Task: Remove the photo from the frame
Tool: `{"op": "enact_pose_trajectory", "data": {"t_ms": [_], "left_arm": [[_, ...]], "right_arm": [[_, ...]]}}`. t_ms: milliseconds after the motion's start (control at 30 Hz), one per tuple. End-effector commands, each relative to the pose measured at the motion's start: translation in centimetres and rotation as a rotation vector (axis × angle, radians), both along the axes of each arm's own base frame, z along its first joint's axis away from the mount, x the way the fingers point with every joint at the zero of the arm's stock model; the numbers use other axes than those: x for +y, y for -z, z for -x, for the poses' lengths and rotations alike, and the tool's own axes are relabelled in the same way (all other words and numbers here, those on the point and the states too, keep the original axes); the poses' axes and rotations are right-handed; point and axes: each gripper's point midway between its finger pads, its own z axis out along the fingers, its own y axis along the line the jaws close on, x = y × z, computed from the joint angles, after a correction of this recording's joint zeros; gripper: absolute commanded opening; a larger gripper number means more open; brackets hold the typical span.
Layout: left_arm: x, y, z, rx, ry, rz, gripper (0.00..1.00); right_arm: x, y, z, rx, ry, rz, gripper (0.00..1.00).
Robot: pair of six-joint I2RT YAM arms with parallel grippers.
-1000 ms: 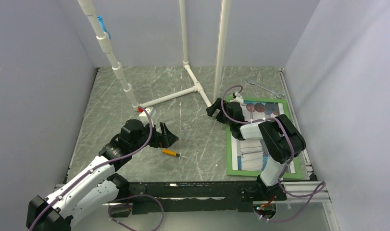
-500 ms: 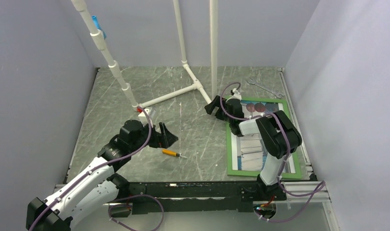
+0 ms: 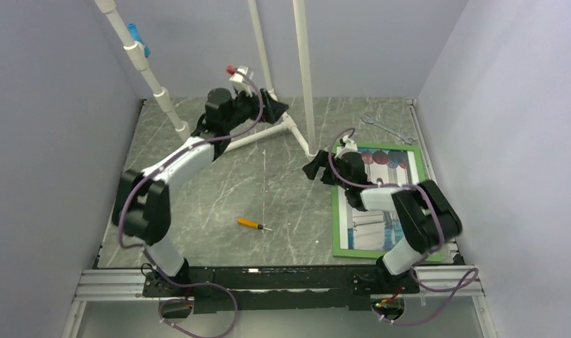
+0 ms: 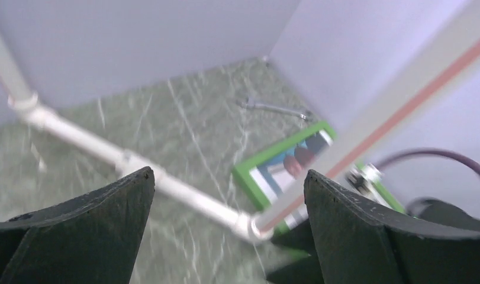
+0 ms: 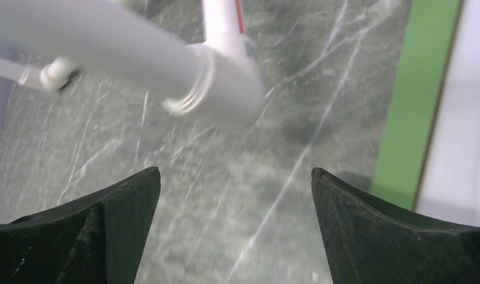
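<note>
The green frame (image 3: 339,225) lies flat at the table's right, with the photo (image 3: 363,229) inside it, balloons toward the back; my right arm covers part of both. My right gripper (image 3: 312,169) is open and low over the table, just left of the frame's back left corner. In the right wrist view its gripper (image 5: 234,171) holds nothing, and a green frame rail (image 5: 415,118) runs along the right. My left gripper (image 3: 274,107) is open and raised at the back by the pipe stand. Past the left gripper (image 4: 225,174), the frame's corner (image 4: 252,177) and photo (image 4: 284,168) show, blurred.
A white pipe stand (image 3: 268,134) with tall uprights rises at the back centre, its elbow (image 5: 225,89) close ahead of my right gripper. An orange-handled screwdriver (image 3: 251,223) lies mid-table. A wrench (image 3: 384,127) lies behind the frame. Walls enclose three sides.
My left arm has swung from beside the screwdriver up to the back of the table by the pipe stand. The stand's uprights have shifted left. My right gripper has stayed near the frame's corner.
</note>
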Motion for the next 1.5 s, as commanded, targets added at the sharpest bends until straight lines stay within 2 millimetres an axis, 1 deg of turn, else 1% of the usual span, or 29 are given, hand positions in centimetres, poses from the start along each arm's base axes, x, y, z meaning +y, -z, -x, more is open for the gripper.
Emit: {"op": "enact_pose_trajectory", "data": {"t_ms": [0, 33, 133, 200, 333, 433, 533, 633, 767, 867, 933, 1033, 1100, 1233, 1367, 1467], "left_arm": [[-3.6, -6.8, -0.8, -0.313, 0.2, 0.029, 0.99], [-3.9, -7.2, -0.5, -0.345, 0.212, 0.044, 0.99], [-3.4, -7.0, 0.3, -0.344, 0.17, 0.066, 0.99], [-3.8, -6.6, 0.6, -0.322, 0.163, 0.063, 1.0], [-5.4, -5.4, 0.8, -0.281, 0.187, 0.023, 0.99], [-5.7, -4.4, 1.0, -0.253, 0.185, 0.012, 0.99], [-5.6, -3.4, 1.6, -0.22, 0.184, -0.02, 0.99], [-4.8, -2.2, 2.7, -0.184, 0.161, -0.079, 0.99], [-2.8, 0.1, 4.8, -0.058, 0.131, -0.156, 0.99], [-1.5, 2.5, 7.1, 0.069, 0.136, -0.21, 0.99], [-0.2, 4.7, 8.7, 0.171, 0.125, -0.257, 0.99], [1.9, 6.9, 11.4, 0.262, 0.099, -0.306, 0.99], [3.4, 7.5, 13.0, 0.27, 0.067, -0.308, 0.99], [6.7, 7.5, 15.2, 0.236, -0.026, -0.323, 0.99], [10.3, 6.8, 16.7, 0.233, -0.129, -0.329, 0.99], [12.4, 6.1, 17.7, 0.237, -0.185, -0.299, 0.99]], "right_arm": [[-2.7, -3.1, 1.7, -0.1, 0.015, 0.088, 1.0], [-3.0, -3.7, 1.9, -0.11, 0.016, 0.084, 1.0], [-3.4, -4.4, 2.8, -0.104, 0.021, 0.072, 1.0], [-4.1, -4.7, 3.6, -0.092, 0.059, 0.062, 1.0], [-4.9, -6.0, 4.9, -0.113, 0.084, 0.053, 1.0], [-5.7, -6.5, 5.2, -0.136, 0.1, 0.087, 1.0], [-5.4, -6.9, 5.5, -0.153, 0.064, 0.088, 1.0], [-4.8, -7.5, 5.4, -0.168, 0.043, 0.07, 1.0], [-4.1, -8.4, 4.2, -0.177, 0.058, 0.022, 1.0], [-2.7, -9.0, 3.5, -0.176, 0.041, -0.003, 1.0], [-1.7, -9.0, 3.5, -0.175, 0.027, 0.006, 1.0], [0.4, -8.7, 4.0, -0.163, -0.005, 0.036, 1.0], [0.8, -8.0, 4.1, -0.144, 0.01, 0.049, 1.0], [2.2, -7.2, 4.6, -0.127, -0.03, 0.031, 1.0], [4.0, -5.5, 3.9, -0.084, -0.104, 0.061, 0.99], [4.3, -4.2, 2.6, -0.078, -0.096, 0.101, 0.99]]}}
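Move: Ahead of the left hand, about 20 cm and 2 cm to its right, lies the pipe rack's tee joint, some 29 cm below; the screwdriver is 22 cm back, 6 cm left, and the photo frame 13 cm back, 32 cm right, both 30 cm down. From the right hand the rack's near foot is about 10 cm ahead, 3 cm left, slightly lower; the photo frame's middle is 7 cm back, 19 cm right, 6 cm below. Drawing away from the pipe rack with both grippers empty and wide open: the left nudges a little forward, slides about 6 cm right, then comes swiftly back, left and down to above the screwdriver's side of the table, fingers dipping 15 degrees. The right lifts some 6 cm while going back and right, away from the rack's foot, then swings 8 cm left and sinks partway. ##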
